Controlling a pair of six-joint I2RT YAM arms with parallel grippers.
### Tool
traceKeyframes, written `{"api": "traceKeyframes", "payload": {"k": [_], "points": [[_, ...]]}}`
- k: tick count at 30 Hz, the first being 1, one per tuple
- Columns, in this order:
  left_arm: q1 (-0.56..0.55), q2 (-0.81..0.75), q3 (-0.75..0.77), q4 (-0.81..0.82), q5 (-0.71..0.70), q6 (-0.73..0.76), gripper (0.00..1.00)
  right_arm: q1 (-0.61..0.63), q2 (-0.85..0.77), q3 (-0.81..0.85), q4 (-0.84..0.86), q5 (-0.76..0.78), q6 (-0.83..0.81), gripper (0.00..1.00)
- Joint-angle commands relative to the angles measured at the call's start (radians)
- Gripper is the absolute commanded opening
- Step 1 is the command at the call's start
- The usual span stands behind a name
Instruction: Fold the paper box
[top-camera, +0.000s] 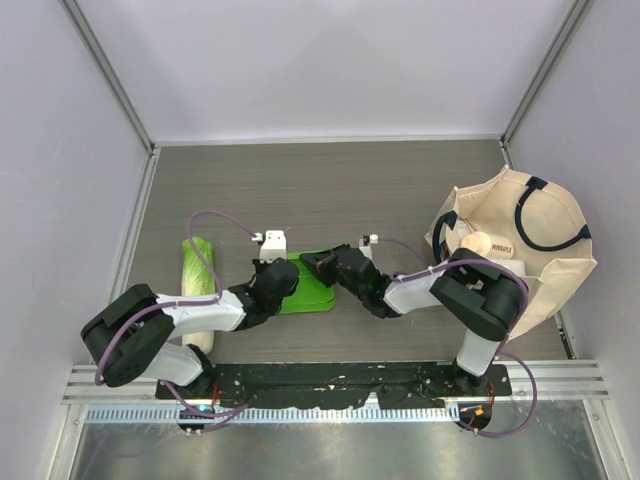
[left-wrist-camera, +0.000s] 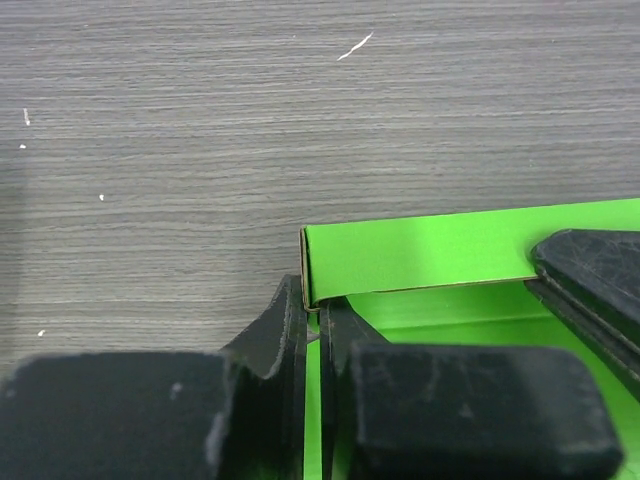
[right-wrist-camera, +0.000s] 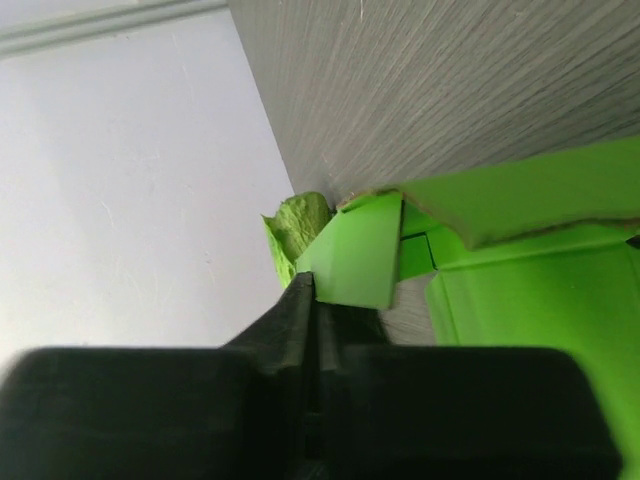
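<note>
The bright green paper box (top-camera: 312, 298) lies on the table between my two arms, with some of its walls folded up. My left gripper (top-camera: 288, 278) is at its left side. In the left wrist view this gripper (left-wrist-camera: 318, 302) is shut on the thin edge of an upright green wall, just below the corner of the far wall (left-wrist-camera: 430, 250). My right gripper (top-camera: 318, 264) reaches in from the right. In the right wrist view it (right-wrist-camera: 318, 285) is shut on the lower corner of a raised green flap (right-wrist-camera: 355, 258). Its dark fingers (left-wrist-camera: 590, 270) also show in the left wrist view.
A long pale-green cabbage (top-camera: 200, 268) lies under the left arm, and its leafy tip (right-wrist-camera: 298, 225) shows behind the flap. A beige tote bag (top-camera: 520, 245) stands open at the right, close to the right arm. Grey walls enclose the table.
</note>
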Motion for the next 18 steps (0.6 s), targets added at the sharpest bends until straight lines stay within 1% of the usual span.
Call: {"api": "traceKeyframes", "payload": {"k": [1,2,3,4,5,6,7,8,9,10,11,13,14,16,18], "points": [[0.005,0.004,-0.023,0.123,-0.056,0.071,0.00,-0.022,-0.078,-0.003,-0.044,-0.064,-0.161,0.21],[0.005,0.002,-0.026,0.126,-0.054,0.077,0.00,-0.056,-0.094,0.002,-0.098,-0.102,-0.295,0.28],[0.004,-0.002,-0.030,0.123,-0.054,0.077,0.00,-0.080,-0.113,0.014,-0.148,-0.194,-0.372,0.30],[0.004,-0.004,-0.035,0.123,-0.053,0.079,0.00,-0.099,-0.177,0.026,-0.221,-0.218,-0.464,0.35],[0.004,-0.012,-0.038,0.123,-0.053,0.080,0.00,-0.113,-0.227,0.043,-0.386,-0.224,-0.545,0.43],[0.005,-0.018,-0.046,0.123,-0.050,0.082,0.00,-0.143,-0.271,0.053,-0.465,-0.224,-0.721,0.47],[0.005,-0.022,-0.049,0.125,-0.045,0.083,0.00,-0.155,-0.354,0.068,-0.548,-0.259,-0.801,0.49],[0.005,-0.029,-0.050,0.123,-0.043,0.086,0.00,-0.168,-0.389,0.101,-0.700,-0.259,-0.872,0.53],[0.004,-0.035,-0.050,0.120,-0.042,0.091,0.00,-0.185,-0.417,0.115,-0.766,-0.261,-0.994,0.58],[0.005,-0.038,-0.050,0.112,-0.043,0.086,0.00,-0.195,-0.445,0.132,-0.827,-0.287,-1.035,0.60],[0.004,-0.047,-0.050,0.105,-0.040,0.085,0.00,-0.200,-0.466,0.170,-0.928,-0.301,-1.076,0.61],[0.005,-0.058,-0.050,0.097,-0.037,0.080,0.00,-0.202,-0.456,0.230,-1.030,-0.307,-1.142,0.61],[0.004,-0.061,-0.050,0.088,-0.037,0.079,0.00,-0.199,-0.430,0.290,-1.089,-0.307,-1.147,0.63],[0.004,-0.071,-0.049,0.079,-0.040,0.074,0.00,-0.188,-0.410,0.353,-1.113,-0.287,-1.141,0.63],[0.005,-0.082,-0.052,0.077,-0.046,0.071,0.00,-0.182,-0.370,0.381,-1.096,-0.279,-1.141,0.63]]}}
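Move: The right hand has its shut fingertips at the flap along the paper box's far wall; that flap's right end lies about 6 cm to its right, level with it. The box's middle is some 6 cm nearer the base, 1 cm right and 3 cm lower, and the snack packet about 11 cm right, 2 cm back and 5 cm below. From the left hand, which pinches the flap's left corner, the box's middle lies about 6 cm back, 5 cm right and 3 cm lower. The right hand spreads its fingers wide and comes free of the far flap, drawing about 9 cm to the right along it and then climbing as well, to some 7 cm higher, while the wrist rolls some 55 degrees, left side dropping, until the open fingers point more steeply down over the box's right end. The left hand keeps its shut pinch on the flap's left corner and eases up about 1 cm, hardly turning. ##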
